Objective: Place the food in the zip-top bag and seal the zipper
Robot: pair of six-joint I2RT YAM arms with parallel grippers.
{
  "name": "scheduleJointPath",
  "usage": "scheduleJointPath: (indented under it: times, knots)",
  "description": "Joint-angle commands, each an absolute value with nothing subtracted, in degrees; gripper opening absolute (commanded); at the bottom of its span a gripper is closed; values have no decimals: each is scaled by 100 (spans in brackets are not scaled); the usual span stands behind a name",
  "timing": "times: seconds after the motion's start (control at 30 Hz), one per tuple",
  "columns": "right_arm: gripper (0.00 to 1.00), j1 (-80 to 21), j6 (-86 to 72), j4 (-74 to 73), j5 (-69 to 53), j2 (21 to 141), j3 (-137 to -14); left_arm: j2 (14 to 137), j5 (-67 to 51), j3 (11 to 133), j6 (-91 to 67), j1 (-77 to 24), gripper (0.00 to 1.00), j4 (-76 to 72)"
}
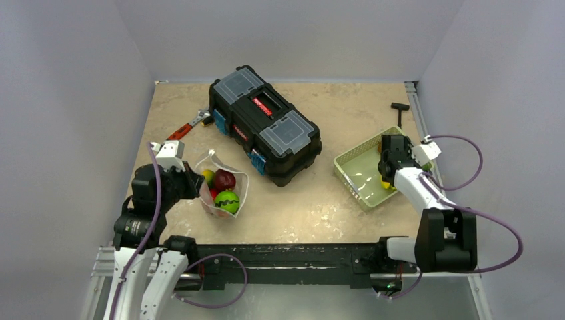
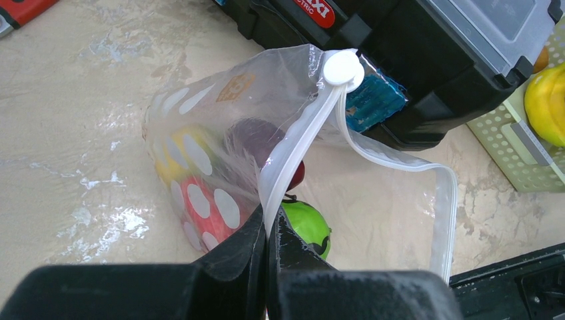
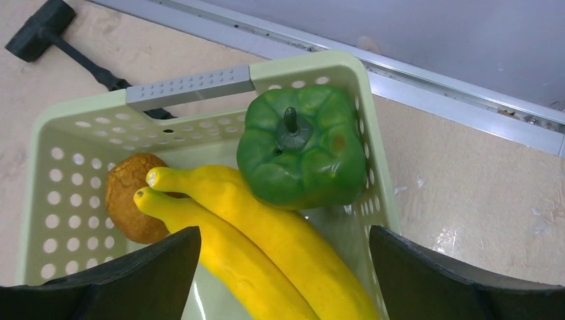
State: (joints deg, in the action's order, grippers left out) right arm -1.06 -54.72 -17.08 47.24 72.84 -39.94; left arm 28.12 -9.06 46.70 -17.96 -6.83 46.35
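The zip-top bag (image 1: 223, 183) lies left of centre with its mouth held up. Inside it are a green fruit (image 1: 226, 201), a dark red one (image 1: 224, 179), a yellow one (image 1: 208, 175) and a red one (image 2: 200, 207). My left gripper (image 2: 268, 217) is shut on the zipper (image 2: 300, 143) strip below its white slider (image 2: 343, 69). My right gripper (image 3: 285, 267) is open and empty, hovering over two yellow bananas (image 3: 266, 227) and a green pepper (image 3: 300, 147) in the pale green basket (image 3: 190, 87).
A black toolbox (image 1: 263, 123) stands just behind and right of the bag. A red-handled wrench (image 1: 186, 127) lies at the back left. A brown round item (image 3: 130, 197) sits in the basket. A black T-shaped tool (image 1: 400, 108) lies behind the basket.
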Motion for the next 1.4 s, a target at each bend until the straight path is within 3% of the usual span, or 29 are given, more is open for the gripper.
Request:
scheduleJointPath:
  times: [0.0,0.8,0.93,1.07,1.37]
  knots:
    - [99,-42,-5820,-1699,5222,7446,-4199,2751,-1019,4749,-1765,-703,0,4400]
    - [97,512,-5662,-1182,5108,8561,-4588,2783,-1037,4755,-1758,-703,0,4413]
    - [72,514,-5657,-1144,5027,8656,-4564,2775,-1028,4746,-1758,-703,0,4406]
    - [55,511,-5586,-1129,4902,8606,-4545,2784,-1037,4746,-1758,-703,0,4414]
    - [26,515,-5319,-940,4691,7886,-4348,2847,-1046,4746,-1758,-703,0,4397]
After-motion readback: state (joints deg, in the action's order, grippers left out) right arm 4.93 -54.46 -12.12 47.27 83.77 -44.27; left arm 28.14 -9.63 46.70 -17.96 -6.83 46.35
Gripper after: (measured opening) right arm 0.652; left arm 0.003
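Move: The right hand, open above the basket, has the green pepper some 4 cm to its right, 2 cm ahead and 4 cm lower, in the basket's outer right corner. The bananas lie about 4 cm left of the hand, 1 cm ahead and 6 cm down; the brown fruit sits 8 cm ahead, 5 cm left and 6 cm below. For the left hand, the pepper is far off, roughly 64 cm right, 12 cm ahead and 15 cm below. The right hand, fingers wide open, slides about 4 cm to its right and sinks some 3 cm, edging slightly forward past the bananas and turning a little clockwise, until the green pepper stands between its pads. There the fingers close by about a third of their range and pinch the pepper from both sides, and the hand starts back up by about 1 cm with it, easing slightly forward and left. ##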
